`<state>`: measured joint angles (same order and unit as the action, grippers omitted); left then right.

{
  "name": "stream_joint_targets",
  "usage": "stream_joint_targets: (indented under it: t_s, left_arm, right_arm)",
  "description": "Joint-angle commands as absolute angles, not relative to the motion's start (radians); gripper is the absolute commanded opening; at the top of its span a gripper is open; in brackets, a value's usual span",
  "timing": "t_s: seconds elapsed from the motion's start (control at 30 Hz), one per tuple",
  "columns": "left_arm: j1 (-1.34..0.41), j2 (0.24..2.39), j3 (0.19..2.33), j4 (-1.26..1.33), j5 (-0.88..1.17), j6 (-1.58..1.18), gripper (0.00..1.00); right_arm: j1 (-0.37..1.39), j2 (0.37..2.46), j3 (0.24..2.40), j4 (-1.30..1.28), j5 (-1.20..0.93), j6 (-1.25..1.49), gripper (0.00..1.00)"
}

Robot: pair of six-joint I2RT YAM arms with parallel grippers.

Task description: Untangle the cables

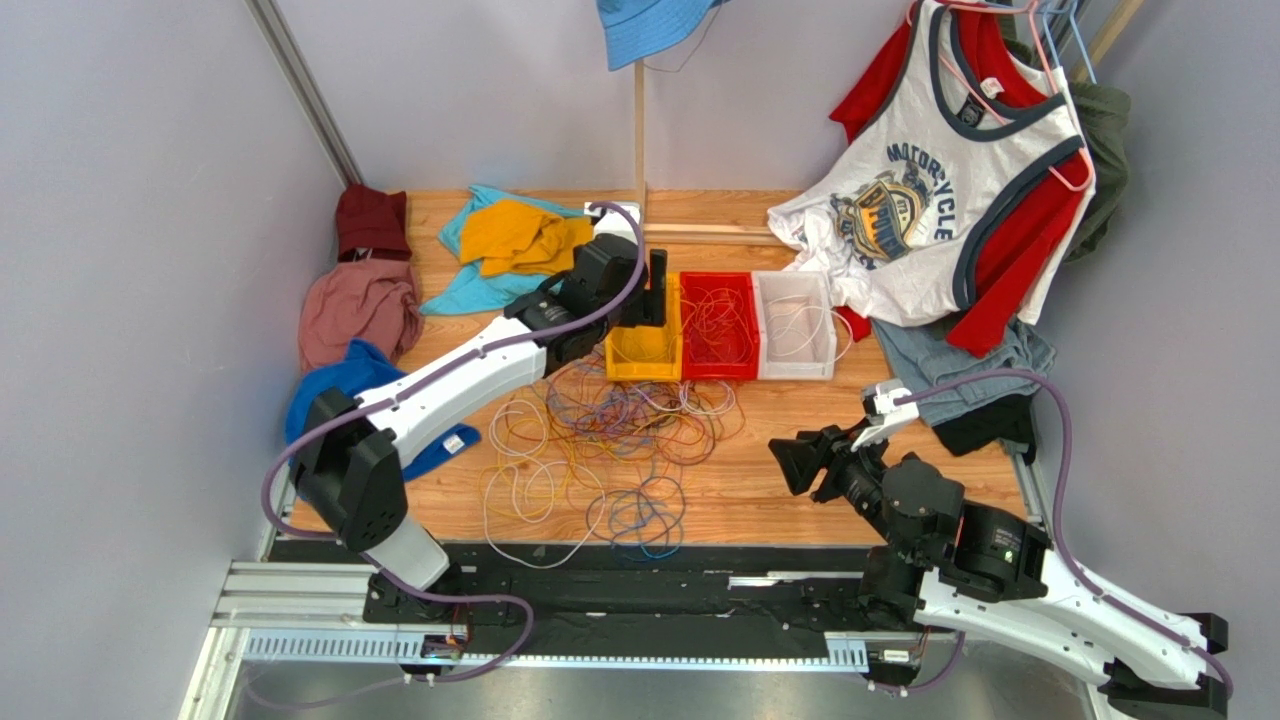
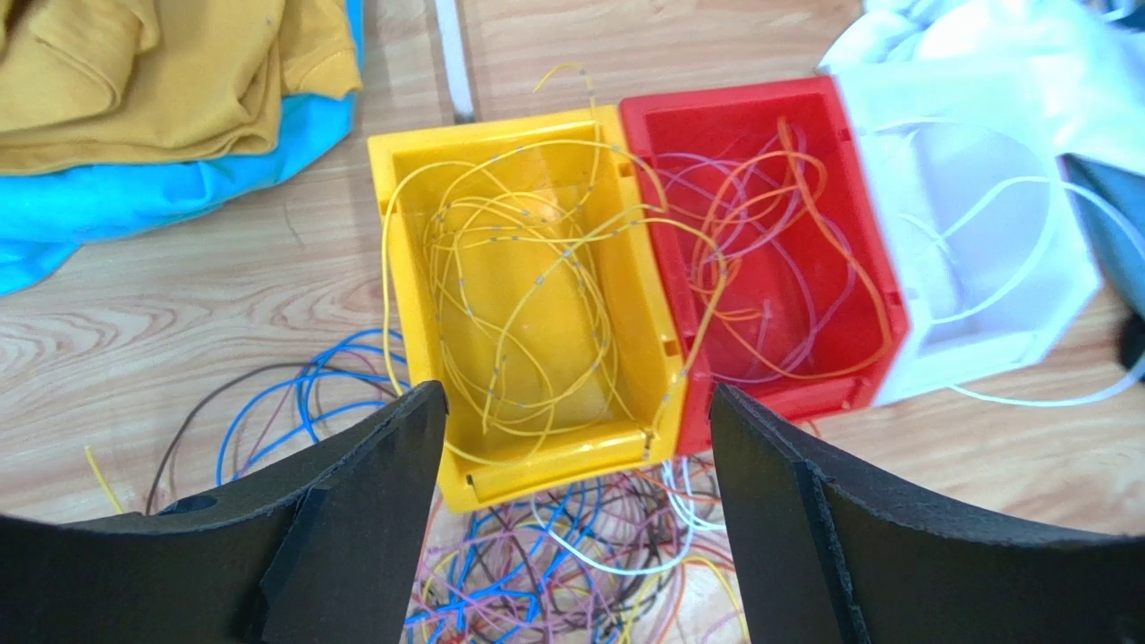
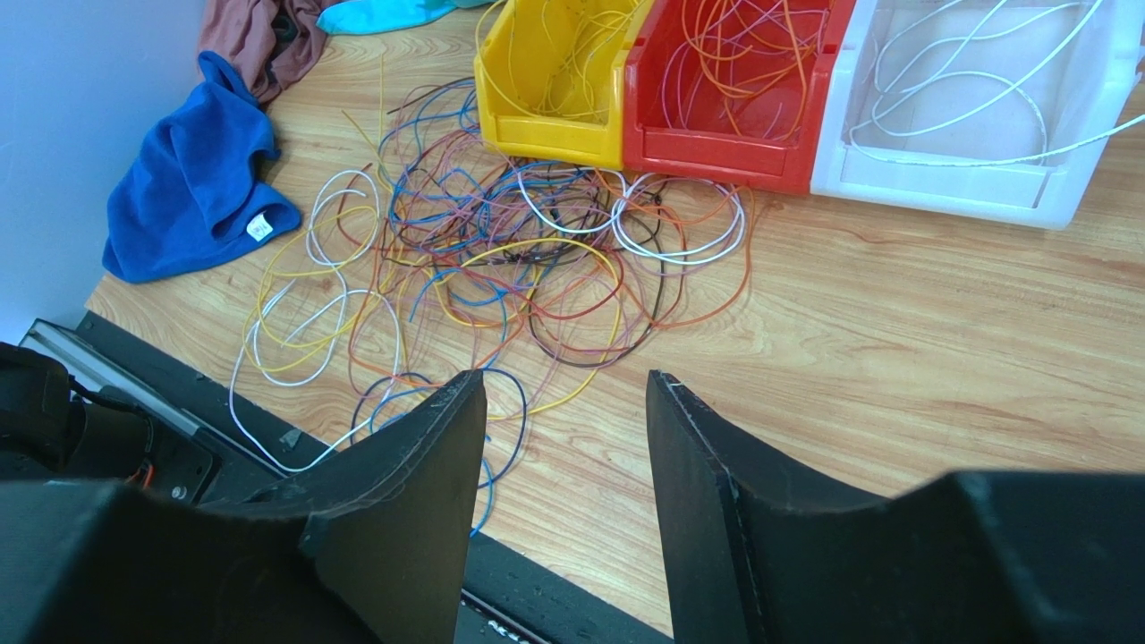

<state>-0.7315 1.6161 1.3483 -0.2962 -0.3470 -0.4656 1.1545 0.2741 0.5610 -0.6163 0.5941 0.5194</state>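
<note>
A tangle of thin cables [image 1: 616, 435] in blue, purple, yellow, orange, white and brown lies on the wooden table in front of three bins. The yellow bin [image 2: 551, 472] holds yellow cables [image 2: 531, 289]. Orange and purple ones lie in the red bin [image 2: 786, 396], white ones in the white bin [image 2: 981, 356]. My left gripper [image 2: 575, 392] hangs open above the yellow bin with nothing between its fingers. Over bare wood right of the tangle [image 3: 511, 255], my right gripper [image 3: 565, 379] stands open and empty.
Clothes ring the table: a blue cloth [image 1: 338, 393] at the left, yellow and teal shirts [image 1: 511, 240] at the back, a hanging tank top [image 1: 932, 180] and a grey garment [image 1: 962, 375] at the right. A wooden post [image 1: 639, 135] stands behind the bins. A black rail [image 1: 601, 578] runs along the near edge.
</note>
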Motion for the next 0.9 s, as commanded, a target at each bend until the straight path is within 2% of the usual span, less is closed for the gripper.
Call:
stream_joint_targets:
  t_s: [0.0, 0.23, 0.33, 0.53, 0.67, 0.87]
  left_arm:
    - [-0.756, 1.455, 1.304, -0.318, -0.383, -0.457, 0.81]
    - [-0.767, 1.060, 0.941, -0.356, -0.391, -0.583, 0.81]
    - [-0.787, 0.896, 0.774, -0.386, -0.387, -0.652, 0.80]
    - [-0.813, 0.663, 0.527, -0.439, -0.341, -0.788, 0.79]
    - [-0.815, 0.560, 0.468, -0.488, -0.341, -0.831, 0.79]
    - [-0.815, 0.477, 0.457, -0.595, -0.344, -0.854, 0.79]
  right_arm:
    - [1.157, 0.270, 0.555, -0.583, 0.604, 0.523, 0.51]
    - [1.157, 0.360, 0.489, -0.438, 0.554, 0.535, 0.52]
    - [1.157, 0.474, 0.463, -0.320, 0.493, 0.540, 0.52]
    - [1.158, 0.849, 0.530, -0.140, 0.336, 0.514, 0.54]
    - [1.167, 1.122, 0.609, -0.094, 0.287, 0.505, 0.54]
    - [1.183, 1.242, 0.612, -0.031, 0.371, 0.511, 0.56]
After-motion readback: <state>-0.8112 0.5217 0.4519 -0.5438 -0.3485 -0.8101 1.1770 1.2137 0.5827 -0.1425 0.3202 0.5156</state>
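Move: The white and yellow cable loops that my open left hand goes for lie some 18 cm back and 14 cm to its left, about 20 cm below. The main tangle is about 6 cm back of that hand, straight below its line, and the yellow bin 9 cm ahead. My right hand heads for the blue cable coil, about 17 cm to its left and 20 cm below, nearly level with it; from there the tangle lies some 14 cm ahead and 19 cm left. I draw my empty left hand away from the yellow bin, back about 20 cm and 14 cm left, rising slightly at first and then sinking over the white and yellow loops. After a brief wait my right hand sweeps left some 13 cm and equally far down towards the blue coil, its fingers tipping downward and turning counter-clockwise. Both grippers stay open, still clear of the cables. ##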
